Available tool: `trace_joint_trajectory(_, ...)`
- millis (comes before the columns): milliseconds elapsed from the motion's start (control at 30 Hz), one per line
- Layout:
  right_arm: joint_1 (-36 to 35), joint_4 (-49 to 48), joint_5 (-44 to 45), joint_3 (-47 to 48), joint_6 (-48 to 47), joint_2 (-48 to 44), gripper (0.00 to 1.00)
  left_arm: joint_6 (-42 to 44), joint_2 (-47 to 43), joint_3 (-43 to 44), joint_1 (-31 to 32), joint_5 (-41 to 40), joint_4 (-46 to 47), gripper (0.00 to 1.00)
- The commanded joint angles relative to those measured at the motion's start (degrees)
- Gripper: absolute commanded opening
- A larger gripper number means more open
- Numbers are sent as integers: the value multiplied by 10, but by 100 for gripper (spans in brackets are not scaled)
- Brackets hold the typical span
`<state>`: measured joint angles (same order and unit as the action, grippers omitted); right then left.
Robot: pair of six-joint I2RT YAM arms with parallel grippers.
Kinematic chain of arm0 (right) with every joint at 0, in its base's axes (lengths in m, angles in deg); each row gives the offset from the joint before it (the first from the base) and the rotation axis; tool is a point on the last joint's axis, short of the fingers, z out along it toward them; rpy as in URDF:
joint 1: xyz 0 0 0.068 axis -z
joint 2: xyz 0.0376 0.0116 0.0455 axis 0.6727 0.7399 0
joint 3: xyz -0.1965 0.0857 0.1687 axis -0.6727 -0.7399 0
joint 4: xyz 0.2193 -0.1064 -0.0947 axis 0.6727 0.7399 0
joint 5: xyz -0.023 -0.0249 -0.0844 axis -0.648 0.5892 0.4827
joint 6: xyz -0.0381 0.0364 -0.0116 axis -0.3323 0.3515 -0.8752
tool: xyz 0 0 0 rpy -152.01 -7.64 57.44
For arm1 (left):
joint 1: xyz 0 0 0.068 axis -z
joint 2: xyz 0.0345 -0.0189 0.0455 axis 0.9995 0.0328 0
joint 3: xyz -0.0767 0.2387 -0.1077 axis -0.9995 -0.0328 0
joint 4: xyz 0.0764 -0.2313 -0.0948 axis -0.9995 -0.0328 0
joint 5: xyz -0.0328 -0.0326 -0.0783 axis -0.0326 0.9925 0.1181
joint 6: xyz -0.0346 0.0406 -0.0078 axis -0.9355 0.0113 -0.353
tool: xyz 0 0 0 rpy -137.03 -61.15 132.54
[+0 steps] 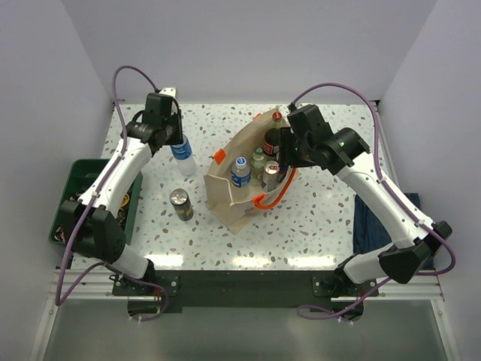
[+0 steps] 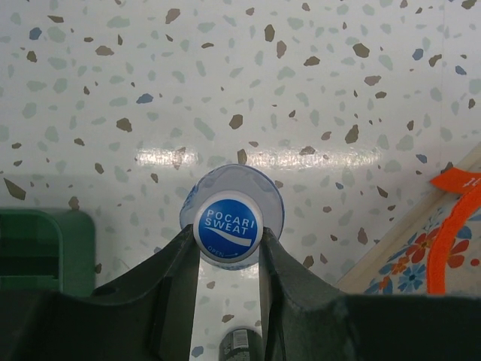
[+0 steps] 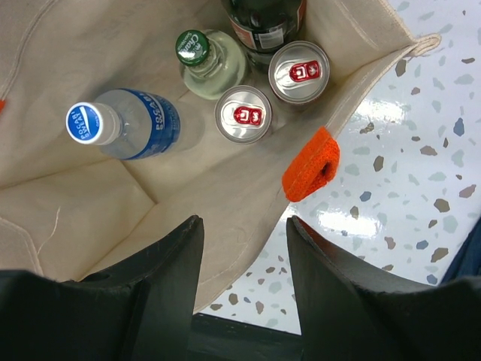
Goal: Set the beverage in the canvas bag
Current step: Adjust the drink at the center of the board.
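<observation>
The beverage, a clear Pocari Sweat bottle (image 1: 183, 153) with a blue cap (image 2: 228, 228), stands upright on the speckled table left of the bag. My left gripper (image 2: 228, 236) is shut on its cap from above, one finger on each side. The canvas bag (image 1: 225, 192) is beige with orange handles (image 1: 268, 200) and stands open at the table's middle. Inside are another Pocari bottle (image 3: 128, 124), a green-capped bottle (image 3: 207, 60), two cans (image 3: 243, 113) and a dark bottle (image 3: 263, 19). My right gripper (image 3: 246, 226) hangs open over the bag's rim (image 3: 225, 248), which passes between the fingers unpinched.
A dark can (image 1: 181, 204) stands on the table in front of the held bottle, also visible as a can (image 2: 238, 344) between my left fingers. A green compartment tray (image 1: 83, 199) lies at the left edge. A blue cloth (image 1: 368, 222) lies at the right.
</observation>
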<state>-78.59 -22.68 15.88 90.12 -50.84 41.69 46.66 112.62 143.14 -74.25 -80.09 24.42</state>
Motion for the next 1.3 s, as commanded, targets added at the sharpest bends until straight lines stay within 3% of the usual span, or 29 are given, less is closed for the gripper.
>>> trace_joint_trajectory(0, 1, -16, -7, -6, 1, -10, 52, 26, -53, 14, -5, 61, 102, 0)
trace_joint_trajectory(200, 0, -16, -8, -16, 1, -13, 52, 43, -72, 16, -4, 131, 121, 0)
trace_joint_trajectory(367, 1, -17, -9, -19, 1, -16, 52, 48, -79, -8, -4, 140, 145, 0)
trace_joint_trajectory(667, 1, -16, -10, -19, 1, -17, 52, 33, -105, -142, -3, 124, 257, 0)
trace_joint_trajectory(1000, 1, -18, -10, -17, 2, -13, 52, 59, -104, -154, 3, 152, 257, 0)
trace_joint_trajectory(1267, 1, -21, -11, -23, 8, -16, 52, 109, -72, -122, 47, 154, 233, 0)
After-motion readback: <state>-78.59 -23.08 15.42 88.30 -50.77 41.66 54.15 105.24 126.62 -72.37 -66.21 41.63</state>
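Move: The left hand still holds the blue-labelled bottle by its cap. The canvas bag's middle lies about 20 cm to its right, 6 cm back and 10 cm below; the dark can stands some 15 cm straight back and 15 cm down, and the green tray roughly 28 cm left and 10 cm back. From the right hand, the bag's middle is about 10 cm left, 3 cm ahead and 17 cm below. Left hand, grip kept, carries the bottle about 5 cm right towards the bag, rising then sinking, turning clockwise. ##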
